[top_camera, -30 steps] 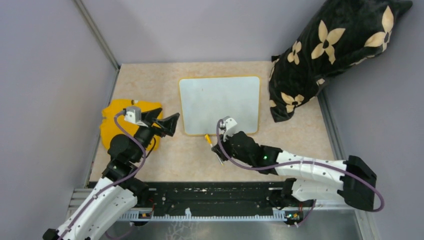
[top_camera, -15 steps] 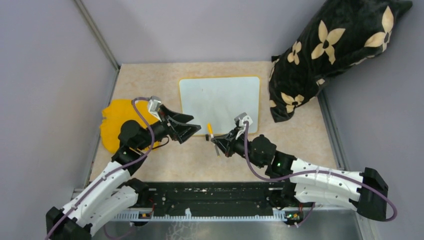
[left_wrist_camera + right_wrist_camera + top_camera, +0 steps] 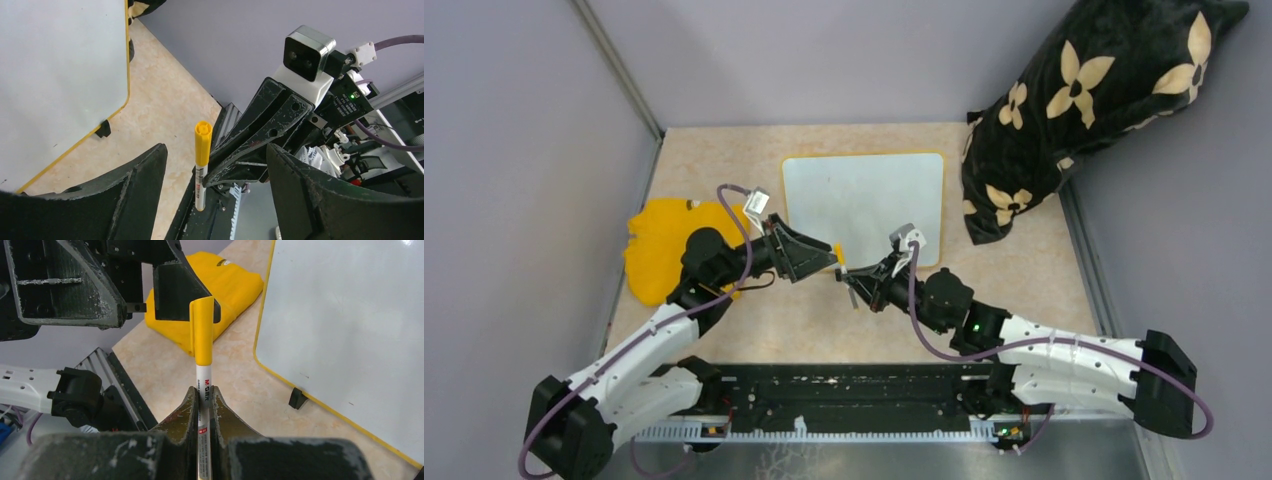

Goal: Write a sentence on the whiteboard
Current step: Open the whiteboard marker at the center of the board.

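Note:
The whiteboard (image 3: 864,208) lies flat mid-table, white with a thin yellow rim. Its face looks blank; the sentence is not in view. My right gripper (image 3: 856,285) is shut on the white barrel of a marker (image 3: 842,266), which it holds off the table just in front of the board's near edge, yellow cap pointing away from it. In the right wrist view the fingers (image 3: 187,405) pinch the marker (image 3: 203,340). My left gripper (image 3: 829,258) is open, with its jaws on either side of the cap and not touching it. The left wrist view shows the marker (image 3: 202,165) between those open jaws, beside the whiteboard (image 3: 60,65).
A yellow cloth (image 3: 664,245) lies at the left, under the left arm. A black pillow with cream flowers (image 3: 1084,100) leans in the back right corner. Grey walls close three sides. The black base rail (image 3: 844,385) runs along the near edge.
My left arm has swung right from over the yellow cloth to the marker's cap, its jaws narrowing a little. My right gripper has shifted and turned the marker toward the left gripper.

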Available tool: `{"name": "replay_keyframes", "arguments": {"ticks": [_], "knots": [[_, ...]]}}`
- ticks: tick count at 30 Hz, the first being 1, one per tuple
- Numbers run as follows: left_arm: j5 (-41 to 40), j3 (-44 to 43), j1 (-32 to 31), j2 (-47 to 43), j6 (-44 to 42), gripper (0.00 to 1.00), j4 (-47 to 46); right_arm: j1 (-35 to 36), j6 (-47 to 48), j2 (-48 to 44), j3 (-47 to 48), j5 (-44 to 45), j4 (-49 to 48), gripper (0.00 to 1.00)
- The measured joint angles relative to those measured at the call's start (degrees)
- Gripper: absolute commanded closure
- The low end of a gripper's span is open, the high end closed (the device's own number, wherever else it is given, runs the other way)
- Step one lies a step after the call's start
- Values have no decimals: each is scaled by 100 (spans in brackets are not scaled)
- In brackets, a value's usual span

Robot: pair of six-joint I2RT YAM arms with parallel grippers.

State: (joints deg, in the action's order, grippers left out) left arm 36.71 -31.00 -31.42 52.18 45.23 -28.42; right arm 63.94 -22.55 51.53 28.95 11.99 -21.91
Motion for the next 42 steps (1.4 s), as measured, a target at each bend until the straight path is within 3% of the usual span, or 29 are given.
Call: {"name": "replay_keyframes", "arguments": {"ticks": [11,19,25,32,33,35,38,42], "knots": [[190,-122,-92,407,175,31,-205,0,-2,127,157,-136,-61,100],[208,-122,-162,470,173,44,-236,0,-9,164,162,-212,-168,100],[205,-133,-210,470,162,62,-249,0,-13,164,162,-249,-179,100],[131,-144,-251,472,63,99,-273,0,-68,160,162,-284,-236,100],[125,-144,-251,470,50,100,-282,0,-85,160,162,-284,-236,100],[125,-144,-258,466,31,100,-291,0,-114,157,162,-289,-234,86],[118,-142,-260,424,26,100,-267,0,-212,157,195,-334,-197,55],[105,-142,-273,251,50,100,-293,0,-365,142,229,-520,-61,41]]}}
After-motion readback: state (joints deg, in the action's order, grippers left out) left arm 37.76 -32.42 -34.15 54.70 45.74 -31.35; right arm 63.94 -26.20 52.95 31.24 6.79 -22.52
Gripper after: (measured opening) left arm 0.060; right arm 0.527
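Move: The marker's yellow cap stands up out of the right hand's shut fingers, about 4 cm above that hand, 1 cm ahead and 1 cm to its left; from the open left hand the cap is some 3 cm to the right, level in reach and 1 cm lower. The whiteboard's middle lies about 22 cm ahead of the left hand, 4 cm right and 26 cm below. The yellow cloth is roughly 13 cm ahead of that hand, 33 cm left and 25 cm below. The marker's cap is taken between the left fingers: that hand eases about 2 cm to the right onto it and shuts from wide open, pinching the cap, then begins to rise and draw back left. The right hand, still gripping the barrel, brings the marker about 1.5 cm up and 1 cm left to meet it, then opens halfway, lets go and starts to draw back. ##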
